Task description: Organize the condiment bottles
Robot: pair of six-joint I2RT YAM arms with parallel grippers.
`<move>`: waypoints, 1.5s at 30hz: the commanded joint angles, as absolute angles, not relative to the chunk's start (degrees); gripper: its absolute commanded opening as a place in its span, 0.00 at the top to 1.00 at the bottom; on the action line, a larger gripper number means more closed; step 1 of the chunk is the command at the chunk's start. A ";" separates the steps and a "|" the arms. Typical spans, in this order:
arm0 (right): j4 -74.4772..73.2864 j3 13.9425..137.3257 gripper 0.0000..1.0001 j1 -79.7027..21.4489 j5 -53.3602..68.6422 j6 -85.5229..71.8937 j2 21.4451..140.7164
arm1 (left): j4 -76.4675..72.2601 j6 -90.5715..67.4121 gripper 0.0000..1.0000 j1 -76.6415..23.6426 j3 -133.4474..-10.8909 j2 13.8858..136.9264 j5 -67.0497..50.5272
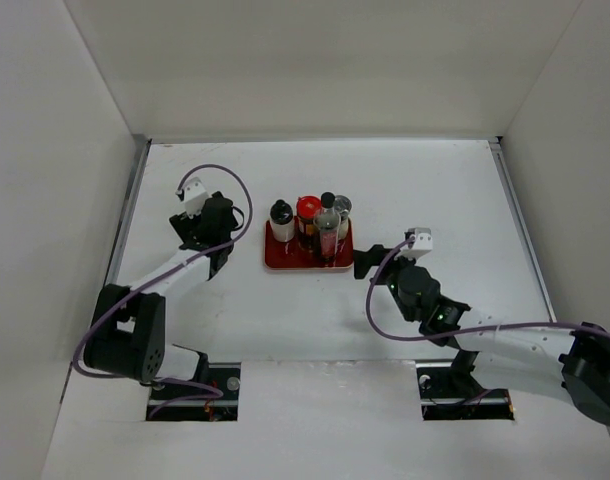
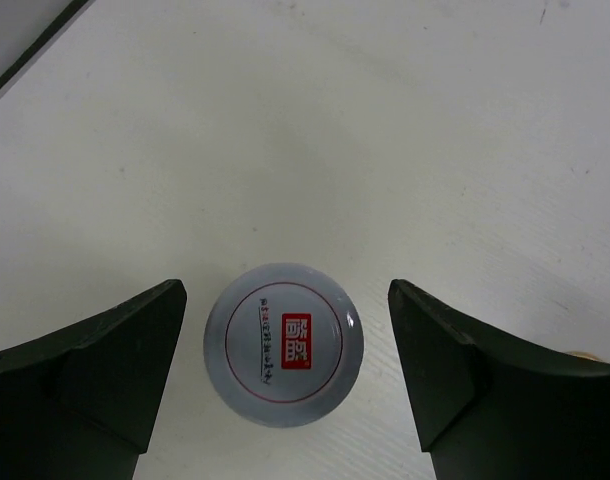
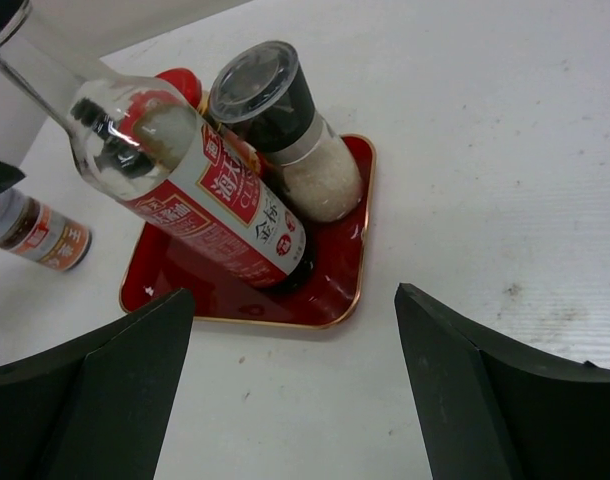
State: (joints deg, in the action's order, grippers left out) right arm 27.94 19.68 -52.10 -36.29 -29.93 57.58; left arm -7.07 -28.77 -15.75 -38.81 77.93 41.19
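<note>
A jar with a pale grey lid and a red logo (image 2: 283, 343) stands on the table, seen from above in the left wrist view. My left gripper (image 2: 287, 292) is open around it, both fingers apart from the lid. In the top view that gripper (image 1: 213, 255) hides the jar. A red tray (image 1: 285, 264) holds a black-capped white bottle (image 1: 282, 220), a red-lidded jar (image 1: 307, 213), a tall clear bottle (image 1: 328, 228) and a dark-capped jar (image 1: 343, 208). My right gripper (image 1: 365, 262) is open and empty, just off the tray's near right corner.
In the right wrist view the tall clear bottle (image 3: 200, 195) and a dark-capped jar of white grains (image 3: 290, 135) stand at the tray's near end (image 3: 337, 312). White walls enclose the table on three sides.
</note>
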 commanded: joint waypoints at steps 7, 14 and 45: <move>32.34 18.55 0.11 -50.84 -33.40 -31.90 56.78 | -9.75 -29.09 0.33 -14.89 -41.58 82.62 39.37; 32.34 18.28 0.10 -49.88 -33.05 -32.08 56.60 | -9.50 -29.27 0.64 -17.09 -38.41 75.78 39.90; 33.66 18.11 0.09 -49.44 -31.99 -32.52 58.10 | -25.84 -26.72 0.68 -44.96 -44.56 83.40 39.38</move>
State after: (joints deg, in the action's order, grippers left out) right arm 29.39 17.91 -49.87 -33.04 -31.79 57.91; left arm -17.10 -27.33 -45.04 -41.04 83.20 38.26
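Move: The white-capped jar stands almost between the left hand's open fingers, about 1 cm ahead, level sideways, its middle some 5 cm lower. The red tray's middle lies about 25 cm to this hand's right and 1 cm ahead; on the tray, the black-capped bottle is 18 cm right and 4 cm ahead, the red-lidded jar 24 cm right and 4 cm ahead. From the right hand the white-capped jar lies roughly 42 cm left and 8 cm ahead. Down about 2 cm and slightly forward, the left hand closes its fingers on the white-capped jar, lifts it some 6 cm and sweeps it right by about 21 cm, turning some 30 degrees clockwise on the way. Having drifted back a little, the hand then sinks about 3 cm and eases forward over the tray's near-left part, just short of the black-capped bottle, keeping its grip. ##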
